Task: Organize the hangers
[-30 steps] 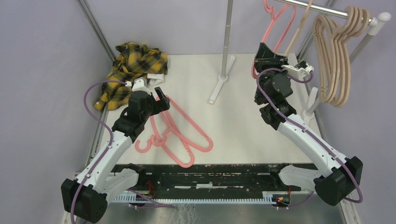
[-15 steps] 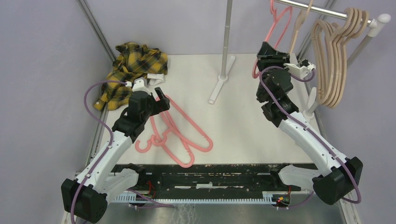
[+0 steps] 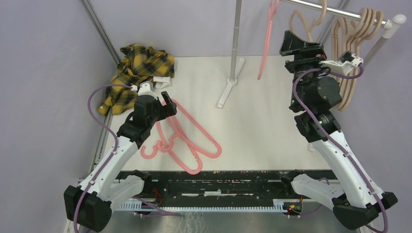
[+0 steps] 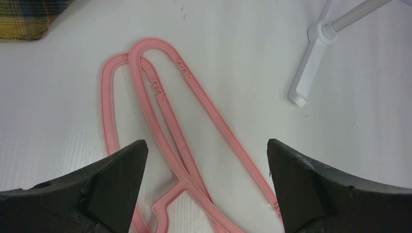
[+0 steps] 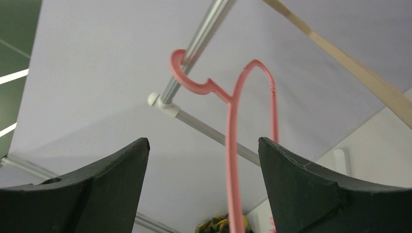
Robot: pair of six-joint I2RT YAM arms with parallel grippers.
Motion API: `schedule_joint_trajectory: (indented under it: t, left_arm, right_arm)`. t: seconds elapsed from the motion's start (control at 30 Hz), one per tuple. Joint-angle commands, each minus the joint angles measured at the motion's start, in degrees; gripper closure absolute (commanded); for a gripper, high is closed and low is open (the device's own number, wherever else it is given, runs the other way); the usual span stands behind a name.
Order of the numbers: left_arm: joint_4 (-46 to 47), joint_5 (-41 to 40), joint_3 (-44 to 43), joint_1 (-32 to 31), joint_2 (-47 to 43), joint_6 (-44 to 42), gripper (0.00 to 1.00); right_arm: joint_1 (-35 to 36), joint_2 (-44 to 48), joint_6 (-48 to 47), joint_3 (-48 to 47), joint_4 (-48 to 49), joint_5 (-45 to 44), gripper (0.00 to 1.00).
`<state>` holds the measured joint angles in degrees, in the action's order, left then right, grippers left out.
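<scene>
Two pink hangers (image 3: 187, 141) lie overlapped on the white table (image 3: 252, 126). In the left wrist view these pink hangers (image 4: 160, 121) run between and below the fingers. My left gripper (image 3: 167, 104) (image 4: 205, 145) hovers open over their far ends and holds nothing. Another pink hanger (image 3: 266, 39) (image 5: 228, 126) hangs free by its hook on the rail (image 5: 204, 29). My right gripper (image 3: 297, 46) (image 5: 203, 141) is raised just right of it, open and empty. Several tan hangers (image 3: 352, 53) hang at the rail's right end, partly hidden by the right arm, and one tan hanger (image 3: 303, 19) hangs nearer the pink one.
A yellow plaid shirt (image 3: 138, 73) is crumpled at the table's far left corner. The rack's upright pole (image 3: 236, 39) and white foot (image 3: 227, 90) (image 4: 306, 73) stand at the back middle. Purple walls close in both sides.
My right gripper opened and let go of the pink hanger, which now hangs on the rail and has swung left. The right arm rose and drew back to the right. The left arm stayed still.
</scene>
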<state>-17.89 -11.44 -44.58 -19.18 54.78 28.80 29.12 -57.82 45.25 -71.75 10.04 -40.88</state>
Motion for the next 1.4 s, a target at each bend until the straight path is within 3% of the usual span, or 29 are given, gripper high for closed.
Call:
schedule_joint_trajectory:
  t: [0.0,0.17,0.27,0.57,0.93,1.37]
  left_arm:
    - [0.6,-0.8,-0.5,0.2,0.6,-2.7,0.01]
    - [0.2,-2.3,-0.6,0.3,1.2,-1.9,0.01]
    - [-0.2,-3.2,-0.5,0.3,2.1,-1.0,0.01]
    - [-2.6,-6.4,-0.7,1.4,3.8,1.3,0.01]
    - [-2.9,2.1,-4.3,13.5,6.6,0.6,0.01]
    - [-2.9,4.3,-2.5,15.4,2.8,0.3,0.01]
  right_arm:
    - [-0.1,-1.3,-13.3,-10.1,-5.7,18.3,0.1]
    - [0.3,-11.6,-17.8,-25.1,-22.8,41.2,0.15]
    - [2.5,-16.5,-21.0,-27.0,-28.6,47.4,0.17]
    - [16.4,-27.0,-29.5,-16.0,-35.3,48.6,0.2]
    - [28.8,-39.5,-36.8,-6.0,-37.1,46.9,0.26]
    - [32.0,-51.9,-39.3,-4.3,-33.0,44.6,0.3]
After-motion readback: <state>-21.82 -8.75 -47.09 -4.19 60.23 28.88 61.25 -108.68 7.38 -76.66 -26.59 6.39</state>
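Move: The upper of the two pink hangers on the table lies about 6 cm back from the raised right hand, some 34 cm to its left and 50 cm below; the lower pink hanger is about 6 cm farther left of it and 3 cm nearer the base. The rack foot stands roughly 20 cm beyond the upper hanger and 16 cm to its right. The hung pink hanger is about 8 cm ahead and 7 cm left of the right hand. From the left hand the upper hanger is some 3 cm back, 6 cm right and 18 cm down. Already free of the hung pink hanger, the right hand first lifts some 8 cm while swinging left, then sweeps on left and down and finally draws back, ending about 32 cm left, 47 cm lower and 14 cm nearer the base, just above the near-right end of the upper pink hanger, its fingers turned from forward to steeply down and leftward, slightly narrowed but still open around the line of its bar. The empty, open left hand makes room, moving about 8 cm left away from that hanger with a short dip and a partial rise, turning slightly counter-clockwise. ##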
